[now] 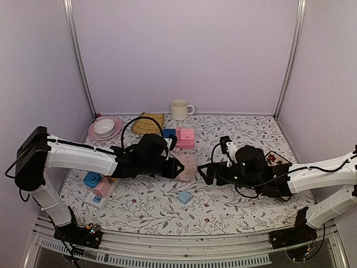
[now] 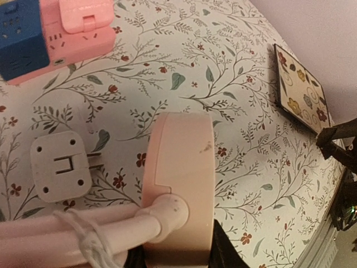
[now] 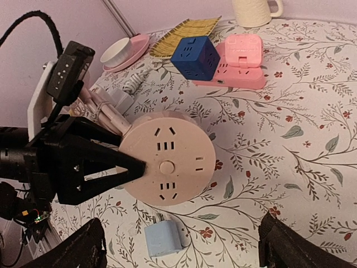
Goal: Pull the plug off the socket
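Note:
A round pink socket [image 1: 187, 166] is held up on its edge above mid-table, its face with the slots [image 3: 167, 166] turned towards my right arm. My left gripper [image 1: 174, 166] is shut on the socket's rim [image 2: 181, 167], where its pink cable comes out. A small light-blue plug [image 3: 163, 239] lies loose on the cloth just in front of the socket, prongs towards it, and nothing is plugged into the face. My right gripper [image 3: 187, 251] is open wide, its dark fingers [image 3: 75, 248] in the air to the right of the socket and not touching it.
A pink power block [image 1: 185, 137] with a blue cube [image 3: 194, 57] lies behind the socket. A white adapter [image 2: 58, 167] lies by the cable. At the back are a cup [image 1: 179, 109], a pink plate with a bowl [image 1: 104, 128] and a yellow cloth [image 1: 147, 123]. A floral tile [image 2: 301, 97] lies right, a white strip [image 1: 98, 195] left.

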Robot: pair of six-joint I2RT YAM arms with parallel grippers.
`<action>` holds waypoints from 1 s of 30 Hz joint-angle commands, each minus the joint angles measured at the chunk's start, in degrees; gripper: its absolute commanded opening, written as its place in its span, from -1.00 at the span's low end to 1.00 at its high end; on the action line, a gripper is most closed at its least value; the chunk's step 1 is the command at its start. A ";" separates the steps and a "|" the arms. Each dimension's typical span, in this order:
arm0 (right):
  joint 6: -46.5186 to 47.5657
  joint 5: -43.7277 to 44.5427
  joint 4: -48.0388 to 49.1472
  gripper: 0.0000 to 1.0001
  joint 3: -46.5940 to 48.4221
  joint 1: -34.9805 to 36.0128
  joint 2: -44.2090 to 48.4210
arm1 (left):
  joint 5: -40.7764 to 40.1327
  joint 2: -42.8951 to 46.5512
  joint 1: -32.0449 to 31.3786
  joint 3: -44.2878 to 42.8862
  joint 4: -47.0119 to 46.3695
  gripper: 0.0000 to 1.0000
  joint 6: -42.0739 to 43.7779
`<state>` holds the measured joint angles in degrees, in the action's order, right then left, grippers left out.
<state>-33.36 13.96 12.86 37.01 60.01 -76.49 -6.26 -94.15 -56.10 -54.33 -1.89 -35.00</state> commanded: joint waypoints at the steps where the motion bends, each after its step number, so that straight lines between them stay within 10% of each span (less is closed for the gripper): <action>1: -0.32 7.38 -5.09 0.97 -2.62 0.02 6.19 | 5.00 -5.45 -1.77 -8.08 -4.27 -0.94 2.61; 18: 0.50 15.17 -14.47 0.98 -4.76 -0.12 19.87 | 20.72 -27.04 -7.28 -26.25 -2.50 -0.84 0.95; 30: 1.13 16.12 -17.21 0.98 -4.08 -0.42 23.20 | 18.59 -27.17 -7.68 -25.85 -2.69 0.31 1.06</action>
<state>-33.10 28.77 -2.90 32.91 59.92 -54.28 13.28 -121.99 -63.16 -79.46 -3.66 -34.52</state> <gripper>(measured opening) 0.989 0.590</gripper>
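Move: The pink socket is already in the left fingers, and the bare table spot it is going to lies about 17 cm to that hand's right, 8 cm back and 8 cm down. The blue plug, already free, lies 9 cm behind the left hand, 2 cm right and 9 cm down; the blue-pink block is 15 cm straight ahead and 7 cm down. From the open right hand, that spot is about 7 cm right, 3 cm back and 12 cm below. The socket, edge still pinched, is carried by the left hand some 15 cm right, then also back and down about 5 cm each, away from the plug. The wrist swings roughly 25 degrees clockwise and dips; near the table the hand all but stops and its fingers open, letting go. The empty right hand clears the way, 9 cm right and 5 cm up, fingers staying wide. ##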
